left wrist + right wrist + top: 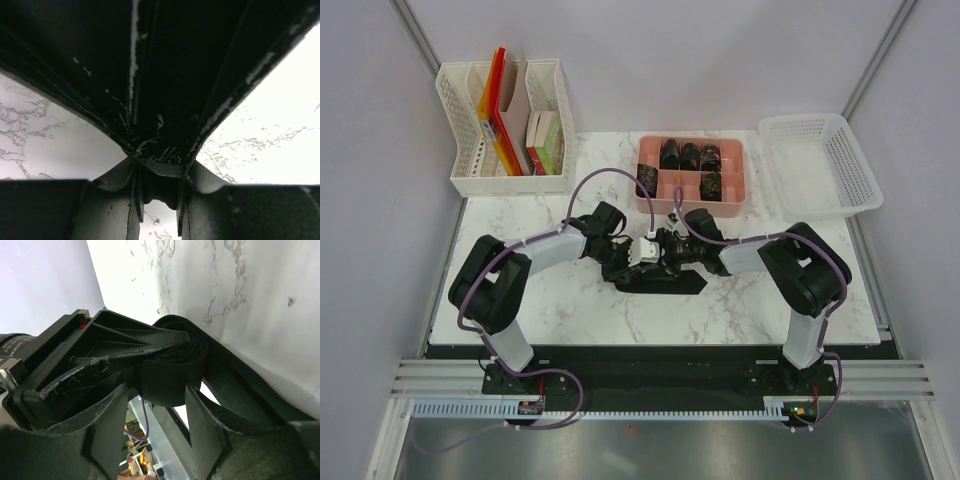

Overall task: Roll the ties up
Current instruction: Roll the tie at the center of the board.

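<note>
One of the ties lies mid-table as a black strip (665,283), and its rolled end (172,375) is a dark coil held between the two grippers. My left gripper (638,252) is shut on that coil (159,187), seen in the left wrist view as a dark lump wedged between its fingers (112,210). My right gripper (159,390) stands open, its fingertips on either side of the coil's lower edge without pinching it. The tie's loose tail (250,400) trails off to the right. The right gripper's black body (165,75) fills most of the left wrist view.
A pink divided tray (690,207) behind the grippers holds several rolled ties (687,155). A white mesh basket (865,175) stands at the back right. A white file organizer (460,150) with folders is at the back left. The marble table's front edge (650,340) runs before the arm bases.
</note>
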Controlling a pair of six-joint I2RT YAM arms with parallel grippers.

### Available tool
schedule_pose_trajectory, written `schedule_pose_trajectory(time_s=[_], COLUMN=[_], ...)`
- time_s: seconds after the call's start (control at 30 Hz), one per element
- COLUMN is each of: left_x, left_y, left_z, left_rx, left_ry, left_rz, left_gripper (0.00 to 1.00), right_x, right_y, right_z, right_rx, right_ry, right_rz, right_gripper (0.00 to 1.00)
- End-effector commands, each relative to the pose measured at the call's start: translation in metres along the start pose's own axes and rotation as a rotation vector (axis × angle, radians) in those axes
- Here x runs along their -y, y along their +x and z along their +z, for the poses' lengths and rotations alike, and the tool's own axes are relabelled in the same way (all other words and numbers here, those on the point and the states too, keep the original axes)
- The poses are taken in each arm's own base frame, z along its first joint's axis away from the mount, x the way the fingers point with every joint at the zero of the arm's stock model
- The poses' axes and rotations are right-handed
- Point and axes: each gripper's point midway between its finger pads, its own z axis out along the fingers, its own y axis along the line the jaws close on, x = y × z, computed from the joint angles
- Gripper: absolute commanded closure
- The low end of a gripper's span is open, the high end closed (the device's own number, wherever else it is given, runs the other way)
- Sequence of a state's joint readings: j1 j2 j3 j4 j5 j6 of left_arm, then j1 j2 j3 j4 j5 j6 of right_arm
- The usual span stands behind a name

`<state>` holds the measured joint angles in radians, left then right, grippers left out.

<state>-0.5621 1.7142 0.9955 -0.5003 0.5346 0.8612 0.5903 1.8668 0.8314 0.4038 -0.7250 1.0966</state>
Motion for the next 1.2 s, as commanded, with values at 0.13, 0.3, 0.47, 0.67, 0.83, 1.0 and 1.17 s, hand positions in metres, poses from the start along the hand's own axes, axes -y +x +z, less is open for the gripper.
schedule_pose_trajectory(time_s=[0.13, 0.3, 0.47, 0.67, 0.83, 1.0, 1.17], left_x=[0.007, 0.009, 0.01, 0.002, 0.001, 0.005, -0.002], left_y=[0.015, 0.013, 0.005, -0.008, -0.014, -0.017, -0.014], left_z=[0.005, 0.002, -0.005, -0.021, -0.031, -0.029, -0.021], left_rx=[-0.049, -0.043, -0.013, 0.052, 0.094, 0.122, 0.133], left_ry=[0.023, 0.027, 0.017, -0.014, -0.029, -0.01, -0.04], left_rz=[0.0, 0.0, 0.003, -0.029, -0.021, -0.021, 0.001], left_gripper=[0.75, 0.72, 0.56, 0.43, 0.36, 0.32, 0.25], right_x=[0.006, 0.023, 0.048, 0.07, 0.091, 0.102, 0.109], right_y=[-0.001, -0.002, 0.002, 0.004, 0.002, 0.003, 0.003], right_z=[0.015, 0.015, 0.009, 0.003, 0.001, 0.001, 0.004], right_rx=[0.002, -0.006, -0.029, -0.046, -0.057, -0.069, -0.081], right_ry=[0.011, 0.08, 0.173, 0.233, 0.283, 0.303, 0.321], right_rz=[-0.033, -0.064, -0.065, -0.084, -0.112, -0.113, -0.113], right_gripper=[0.6, 0.74, 1.0, 1.0, 1.0, 1.0, 1.0])
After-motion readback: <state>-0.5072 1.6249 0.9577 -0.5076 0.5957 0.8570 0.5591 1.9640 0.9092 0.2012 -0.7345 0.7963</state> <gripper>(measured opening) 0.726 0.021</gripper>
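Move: The roll of the tie sits between the left hand's finger pads, already squeezed by its two ends. From the right hand, half open and pointing left, the roll is about 3 cm to the left, 1 cm farther out and 4 cm below. The flat rest of the tie lies on the board with its middle some 6 cm to the right of the right hand, 1 cm nearer and 6 cm below; the pink box stands about 21 cm ahead of that hand and 10 cm to its right. The right fingers shut on the near, right-hand rim of the roll as they sink, then keep going down beside the board, about 5 cm in all, easing some 2 cm right and turning about 10 degrees. Once they are shut, the left fingers spread wide, let go of the roll's ends and lift about 2 cm, drifting slightly left. ##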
